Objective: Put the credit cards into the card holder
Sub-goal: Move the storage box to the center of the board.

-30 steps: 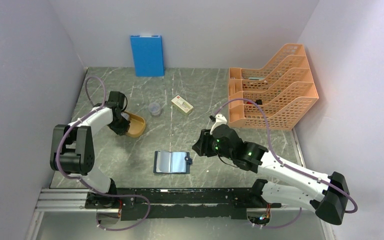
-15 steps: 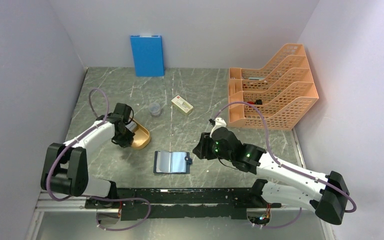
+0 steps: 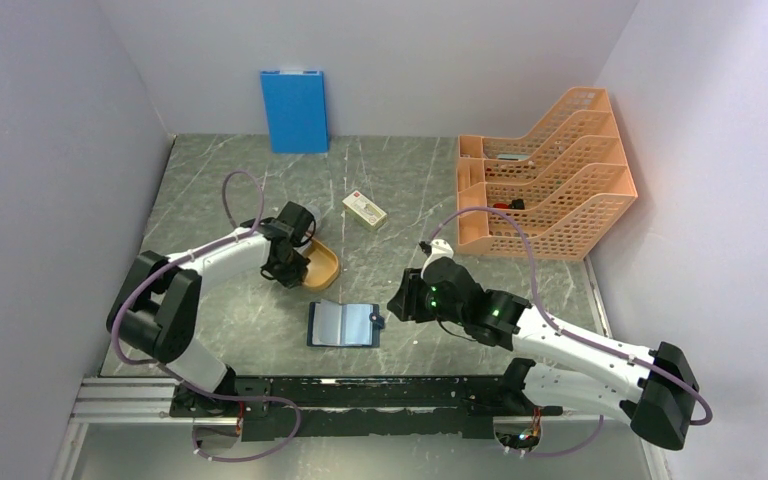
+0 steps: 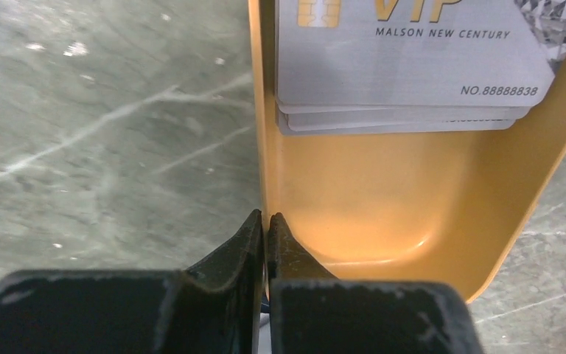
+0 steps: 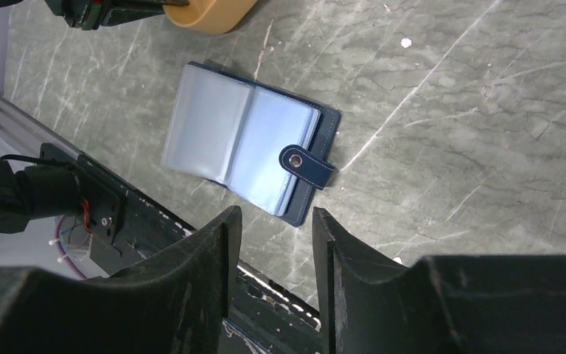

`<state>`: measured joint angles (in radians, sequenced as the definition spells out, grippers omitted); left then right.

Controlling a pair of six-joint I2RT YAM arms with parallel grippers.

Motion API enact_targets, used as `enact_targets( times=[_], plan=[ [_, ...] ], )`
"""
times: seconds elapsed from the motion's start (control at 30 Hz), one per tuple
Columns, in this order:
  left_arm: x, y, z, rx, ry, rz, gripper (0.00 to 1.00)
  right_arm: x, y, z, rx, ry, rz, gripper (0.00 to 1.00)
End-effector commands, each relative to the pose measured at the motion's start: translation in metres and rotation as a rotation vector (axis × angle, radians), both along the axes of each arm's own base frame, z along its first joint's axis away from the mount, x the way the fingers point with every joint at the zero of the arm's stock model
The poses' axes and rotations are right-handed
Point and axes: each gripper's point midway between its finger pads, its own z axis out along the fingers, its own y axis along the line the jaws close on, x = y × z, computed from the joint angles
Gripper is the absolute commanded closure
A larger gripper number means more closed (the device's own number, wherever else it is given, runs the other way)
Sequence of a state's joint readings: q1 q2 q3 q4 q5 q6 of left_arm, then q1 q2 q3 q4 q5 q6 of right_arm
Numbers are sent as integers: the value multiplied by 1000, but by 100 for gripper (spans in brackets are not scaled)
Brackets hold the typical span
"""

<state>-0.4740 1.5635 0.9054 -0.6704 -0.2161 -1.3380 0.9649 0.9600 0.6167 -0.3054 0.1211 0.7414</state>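
Several pale grey credit cards [image 4: 413, 66] lie stacked in an orange oval tray [image 4: 383, 199]. My left gripper [image 4: 265, 217] is shut on the tray's left rim. From above, that gripper [image 3: 292, 266] and the tray [image 3: 320, 264] sit just above and left of the card holder [image 3: 343, 324]. The navy card holder [image 5: 247, 144] lies open flat on the table, its light blue sleeves up and its snap tab to the right. My right gripper [image 5: 274, 214] hovers open and empty to the right of it [image 3: 398, 300].
An upright blue folder [image 3: 295, 110] leans on the back wall. A cream box with a red mark [image 3: 364, 209] lies mid-table. Orange file racks [image 3: 545, 190] fill the back right. A black rail [image 3: 360, 395] runs along the near edge.
My left gripper shut on the tray's rim and dragged the tray right and nearer, from the left side to beside the card holder. The right arm barely moved.
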Motion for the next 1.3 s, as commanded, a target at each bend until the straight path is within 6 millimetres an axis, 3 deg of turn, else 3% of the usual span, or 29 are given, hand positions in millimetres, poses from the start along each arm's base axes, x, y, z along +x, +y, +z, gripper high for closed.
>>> enact_targets(
  times=[0.0, 0.2, 0.3, 0.43, 0.53, 0.63, 0.8, 0.87, 1.03, 1.27],
  plan=[
    [10, -25, 0, -55, -7, -8, 89, 3, -3, 2, -4, -9, -19, 55],
    [16, -20, 18, -14, -40, -80, 52, 14, 15, 12, 11, -14, -9, 40],
    [13, -22, 23, -23, -35, -126, 41, 21, 26, 9, 1, -2, -5, 33],
    [5, -24, 37, -47, -49, -183, 36, 33, 44, 4, 3, 30, -5, 30],
    [1, -26, 63, -91, -126, -231, 34, 45, 55, -1, 8, 61, -42, 30],
    [-5, -16, 93, -64, -189, -293, 27, 55, 65, -8, 10, 86, -76, 29],
    [-22, 13, 144, 24, -366, -404, 23, 74, 88, -15, 21, 131, -145, 29],
    [-29, 25, 156, 60, -451, -437, 22, 82, 94, -22, 12, 146, -182, 29],
    [-49, 45, 168, 109, -559, -475, 17, 97, 113, -44, -21, 197, -223, 29],
    [-60, 66, 167, 192, -566, -481, 16, 111, 129, -75, -98, 237, -242, 32]
  ],
)
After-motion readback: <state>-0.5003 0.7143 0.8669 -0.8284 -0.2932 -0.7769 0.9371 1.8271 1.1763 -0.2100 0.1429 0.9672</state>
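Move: The storage box, its rim still pinched by the left fingers, has its middle about 4 cm ahead of the left hand and level with it sideways; from the right hand it lies some 14 cm ahead, 17 cm left and 11 cm lower. Counted from the left hand, the open card holder is 9 cm back and 8 cm right, the clear tub 12 cm ahead and 2 cm right, the small carton 14 cm ahead and 12 cm right. The storage box's near-left rim comes free as the left fingers open wide; that hand first edges under 2 cm right, then climbs about 18 cm, easing back and left while its fingers tilt up some 35 degrees and turn clockwise. The right hand reaches left and forward, roughly 16 cm, sinking 6 cm, its fingers opening further and steepening downward as they near the box's near-right end. ##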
